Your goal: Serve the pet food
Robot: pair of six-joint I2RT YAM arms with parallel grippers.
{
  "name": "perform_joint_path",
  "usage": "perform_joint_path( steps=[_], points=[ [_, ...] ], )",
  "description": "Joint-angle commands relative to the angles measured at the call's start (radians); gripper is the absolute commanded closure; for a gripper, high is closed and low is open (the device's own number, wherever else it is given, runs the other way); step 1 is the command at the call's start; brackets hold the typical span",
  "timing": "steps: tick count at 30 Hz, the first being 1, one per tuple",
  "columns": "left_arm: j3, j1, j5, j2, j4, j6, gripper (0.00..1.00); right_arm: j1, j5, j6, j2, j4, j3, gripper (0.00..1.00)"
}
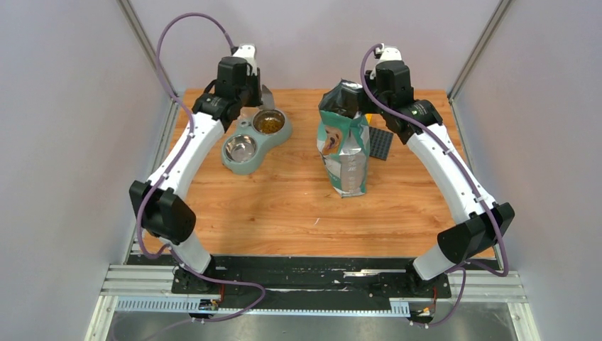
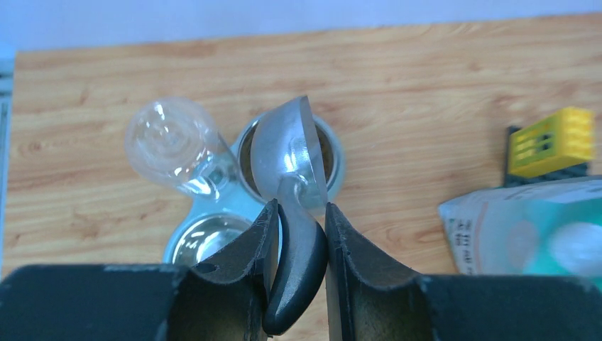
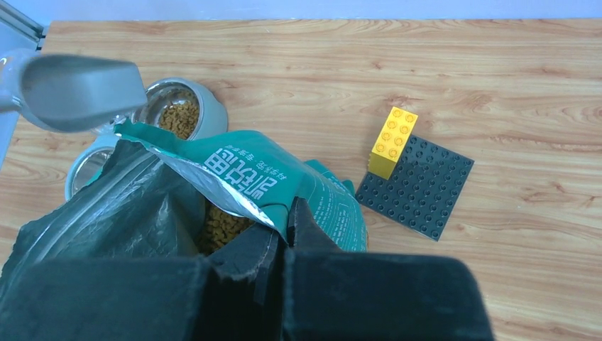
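Brown pet food (image 1: pixel 270 123) lies in the far bowl of a grey-green double feeder (image 1: pixel 238 167); the near bowl (image 1: pixel 241 148) is bare metal. More pet food (image 3: pixel 223 224) shows inside the open green-and-white bag (image 1: pixel 344 153). My left gripper (image 2: pixel 302 213) is shut on the black handle of a metal scoop (image 2: pixel 287 153), which is tipped on edge high above the filled bowl (image 2: pixel 334 153); no pellets show in it. My right gripper (image 3: pixel 287 213) is shut on the bag's top edge (image 3: pixel 284 177) and holds the bag upright at mid-table.
A dark studded baseplate (image 3: pixel 419 185) with a yellow brick (image 3: pixel 392 141) lies right of the bag, towards the back. A clear rounded dome (image 2: pixel 174 145) stands at the feeder's left side. Enclosure walls rise on both sides and behind.
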State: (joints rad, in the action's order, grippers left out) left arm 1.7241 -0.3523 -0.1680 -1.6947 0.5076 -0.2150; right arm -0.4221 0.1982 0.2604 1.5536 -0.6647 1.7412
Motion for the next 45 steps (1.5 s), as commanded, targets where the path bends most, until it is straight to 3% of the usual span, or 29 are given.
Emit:
perform_joint_path(
  steps=[1,8,20,35,45],
  points=[
    [0.106,-0.005,0.078,0.166,-0.047,0.003,1.0,-0.007,-0.032,-0.039,-0.049,0.089,0.036,1.0],
    [0.184,-0.006,0.127,0.301,-0.075,-0.041,1.0,-0.061,-0.031,-0.075,-0.014,0.08,0.081,1.0],
    [0.142,-0.005,0.497,0.442,-0.088,-0.081,1.0,-0.134,-0.001,-0.18,0.063,0.052,0.223,1.0],
    [0.158,-0.004,0.599,0.378,0.083,-0.131,1.0,-0.135,-0.003,-0.188,0.092,0.017,0.312,1.0],
    [0.114,-0.002,0.718,0.342,0.048,-0.194,1.0,-0.135,-0.015,-0.186,0.08,0.017,0.264,1.0]
  ],
)
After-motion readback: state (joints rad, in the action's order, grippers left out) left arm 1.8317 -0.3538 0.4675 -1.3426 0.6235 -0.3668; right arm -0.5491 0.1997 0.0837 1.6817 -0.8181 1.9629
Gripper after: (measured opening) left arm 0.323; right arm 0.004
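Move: The bag's open mouth lies some 28 cm right of the left hand, about 7 cm nearer the base and roughly level with it. The bowl with food is about 10 cm ahead, 2 cm right and 26 cm below; the empty bowl sits about 7 cm left, 1 cm back and 26 cm below. For the right hand, pinching the rim, the mouth's middle is about 7 cm left, 1 cm back and 2 cm below. Up about 26 cm and back some 16 cm, the left hand carries the scoop clear of the filled bowl, its tip lifting, then swings right and sinks about 8 cm as the scoop tips down again, turning clockwise some 30 degrees towards the bag's mouth. The right hand keeps its pinch on the rim and draws it about 5 cm left to meet the scoop, turning slightly counter-clockwise. ##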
